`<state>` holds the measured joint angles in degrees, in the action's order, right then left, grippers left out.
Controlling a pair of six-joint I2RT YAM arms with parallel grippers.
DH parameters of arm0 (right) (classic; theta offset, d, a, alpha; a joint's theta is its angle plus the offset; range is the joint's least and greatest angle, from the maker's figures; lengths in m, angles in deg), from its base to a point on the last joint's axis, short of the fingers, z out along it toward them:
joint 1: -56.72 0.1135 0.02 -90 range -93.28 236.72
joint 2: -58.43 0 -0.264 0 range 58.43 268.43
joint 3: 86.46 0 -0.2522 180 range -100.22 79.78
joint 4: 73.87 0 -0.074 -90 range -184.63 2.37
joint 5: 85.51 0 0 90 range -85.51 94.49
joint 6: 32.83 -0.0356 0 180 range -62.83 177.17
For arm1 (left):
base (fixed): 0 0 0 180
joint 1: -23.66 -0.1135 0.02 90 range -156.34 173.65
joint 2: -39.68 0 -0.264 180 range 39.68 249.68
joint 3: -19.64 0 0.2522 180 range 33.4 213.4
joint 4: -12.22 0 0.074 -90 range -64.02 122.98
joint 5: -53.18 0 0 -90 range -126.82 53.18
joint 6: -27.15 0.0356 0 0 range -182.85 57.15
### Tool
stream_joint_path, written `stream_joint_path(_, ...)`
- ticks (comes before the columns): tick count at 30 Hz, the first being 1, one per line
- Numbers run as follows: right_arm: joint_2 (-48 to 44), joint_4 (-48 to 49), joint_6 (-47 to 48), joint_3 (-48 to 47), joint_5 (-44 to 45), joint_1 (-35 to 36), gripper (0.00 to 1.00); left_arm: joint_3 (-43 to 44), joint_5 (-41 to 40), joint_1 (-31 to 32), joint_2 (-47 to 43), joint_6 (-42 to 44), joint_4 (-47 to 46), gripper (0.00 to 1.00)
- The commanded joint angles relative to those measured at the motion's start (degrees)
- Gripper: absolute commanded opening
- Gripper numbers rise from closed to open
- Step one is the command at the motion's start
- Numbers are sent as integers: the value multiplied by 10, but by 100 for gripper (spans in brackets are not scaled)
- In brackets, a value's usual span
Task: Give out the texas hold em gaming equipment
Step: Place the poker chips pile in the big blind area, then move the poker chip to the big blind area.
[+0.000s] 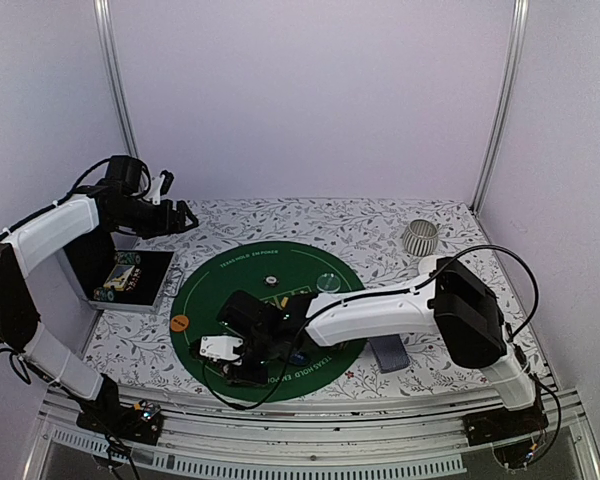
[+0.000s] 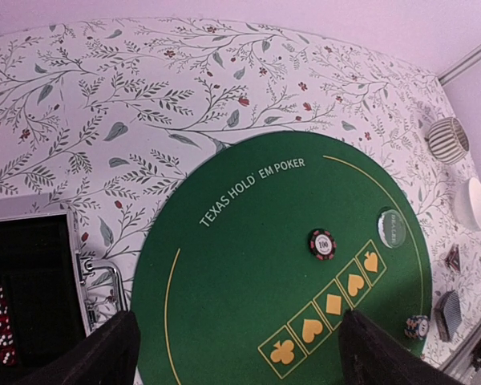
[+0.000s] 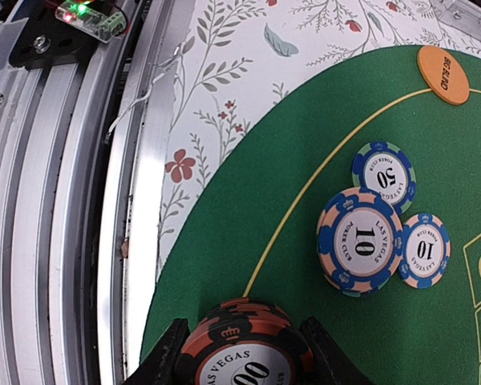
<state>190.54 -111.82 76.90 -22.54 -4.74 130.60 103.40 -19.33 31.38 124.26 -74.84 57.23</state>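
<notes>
My right gripper is shut on a stack of black-and-red poker chips, low over the near-left edge of the green poker mat. Just beyond it lie three blue chips and an orange button. My left gripper hangs open and empty, high above the mat's left side. From there I see a single black-red chip, the clear disc, a red-black triangle marker, a blue chip and the card deck.
An open metal case with dice lies left of the mat. A ribbed grey cup and a white bowl stand at the back right. The table's metal front rail runs close beside my right gripper.
</notes>
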Motion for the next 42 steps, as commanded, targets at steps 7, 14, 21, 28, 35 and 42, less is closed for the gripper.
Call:
stream_joint_path(7, 71, -23, 9, -78, 39, 5, 2, 8, 5, -5, -1, 14, 9, 88)
stream_joint_path(14, 73, -28, 10, -82, 67, 5, 12, 10, 5, -6, 1, 15, 9, 88)
stream_joint_path(21, 59, -31, 8, -89, 65, 5, 54, 12, 5, -5, 3, 16, 10, 88)
stream_joint_path(28, 2, -29, 7, -88, 49, 5, 76, 13, 4, -2, 10, 14, 10, 87)
stream_joint_path(35, -83, -26, 8, -62, 53, -12, 99, 42, -33, 47, 41, 37, 23, 87)
stream_joint_path(42, -248, 6, -8, 68, 21, -65, 99, 111, -76, 147, 143, 77, 49, 91)
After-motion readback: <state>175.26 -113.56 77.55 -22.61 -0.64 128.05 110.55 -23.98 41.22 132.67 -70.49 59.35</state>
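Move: The right hand already holds the red poker chips pile; its spot on the green mat is about 2 cm ahead, 1 cm left and 2 cm down. The blue chip pile stands some 5 cm ahead and 3 cm left; the orange big blind button is 12 cm ahead, 11 cm left, the small blind button 5 cm ahead, 13 cm right. From the left hand the spot lies about 25 cm back, 12 cm right, 17 cm below. Right hand lowers its pile 2 cm forward-left beside blue chips, opens, rises 16 cm; left hand slides right. ##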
